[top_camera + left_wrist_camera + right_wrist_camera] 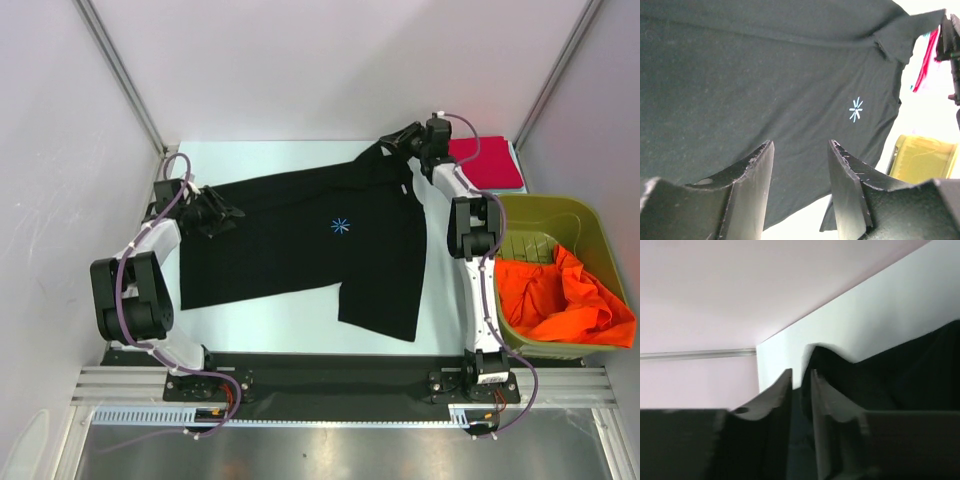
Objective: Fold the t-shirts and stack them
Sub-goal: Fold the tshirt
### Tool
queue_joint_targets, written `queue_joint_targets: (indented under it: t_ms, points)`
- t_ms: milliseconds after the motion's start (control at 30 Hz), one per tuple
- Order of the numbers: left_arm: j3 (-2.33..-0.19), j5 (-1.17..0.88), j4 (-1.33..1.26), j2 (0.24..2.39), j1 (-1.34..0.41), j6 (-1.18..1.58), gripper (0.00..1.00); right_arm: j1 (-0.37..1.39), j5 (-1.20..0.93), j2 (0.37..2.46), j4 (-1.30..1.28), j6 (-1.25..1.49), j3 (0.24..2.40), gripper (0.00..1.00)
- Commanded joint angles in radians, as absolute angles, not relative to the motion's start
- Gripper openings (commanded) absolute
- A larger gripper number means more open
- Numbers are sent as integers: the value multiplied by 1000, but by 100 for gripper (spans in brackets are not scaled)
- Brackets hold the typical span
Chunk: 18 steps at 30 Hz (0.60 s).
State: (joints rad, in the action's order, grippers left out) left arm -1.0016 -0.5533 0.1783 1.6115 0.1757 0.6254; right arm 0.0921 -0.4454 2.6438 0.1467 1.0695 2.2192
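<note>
The black t-shirt [290, 250] lies spread flat on the white table, its blue asterisk mark [340, 226] facing up. My left gripper [228, 213] is at the shirt's left edge; in the left wrist view it [801, 143] stands open above the cloth [765, 75], with nothing between its fingers. My right gripper [388, 146] is at the shirt's far right corner. Its fingers [801, 372] are only slightly apart, and a raised fold of black cloth [830, 365] sits in the narrow gap. A folded red t-shirt [487, 163] lies at the back right. An orange t-shirt [560, 300] is crumpled in the bin.
The olive-green bin [560, 212] stands at the right edge of the table beside the right arm; it also shows in the left wrist view [922, 157]. White walls with metal frame rails close in the back and both sides.
</note>
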Motion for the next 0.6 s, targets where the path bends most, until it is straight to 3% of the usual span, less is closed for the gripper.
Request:
queue_joint_targets:
  t_ms: [0, 67, 133, 233, 400, 567]
  points:
    - [-1005, -549, 203, 1615, 189, 586, 53, 78, -454, 2660, -10, 965, 2376, 30]
    - [-988, -549, 196, 1623, 204, 586, 53, 75, -436, 2555, -136, 843, 2289, 43]
    - [-962, -560, 186, 1628, 221, 594, 53, 71, -437, 2425, -169, 767, 2185, 51]
    - [-954, -572, 187, 1623, 225, 597, 53, 80, -466, 2321, -134, 696, 1966, 53]
    - [-965, -563, 219, 1603, 227, 572, 52, 103, -538, 2267, 30, 848, 1746, 55]
    - [-963, -558, 203, 1601, 252, 594, 52, 146, -531, 2302, 49, 907, 1740, 54]
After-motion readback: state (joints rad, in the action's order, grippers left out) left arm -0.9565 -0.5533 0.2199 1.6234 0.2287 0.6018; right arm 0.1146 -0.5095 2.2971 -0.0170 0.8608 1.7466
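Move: The right hand is over the shirt's far right corner, fingertips beside the corner's loose point, which lies about 5 cm ahead, 3 cm left and 8 cm below. The shirt part with the small white tag is some 9 cm back, 3 cm right and 11 cm below this hand; the blue star print about 24 cm back and 17 cm left; the red stack level with it, 29 cm right. From the left hand the tagged part lies about 20 cm ahead and 54 cm right. Leave the shirt's far corner with the right gripper: finish opening the fingers to about half wide while dipping slightly, then draw the hand back about 11 cm towards the white-tagged part, tipping the fingers down and turning them a little left, some 10 degrees each. Meanwhile ease the half-open left gripper some 4 cm down, back and left over the shirt's left side. ##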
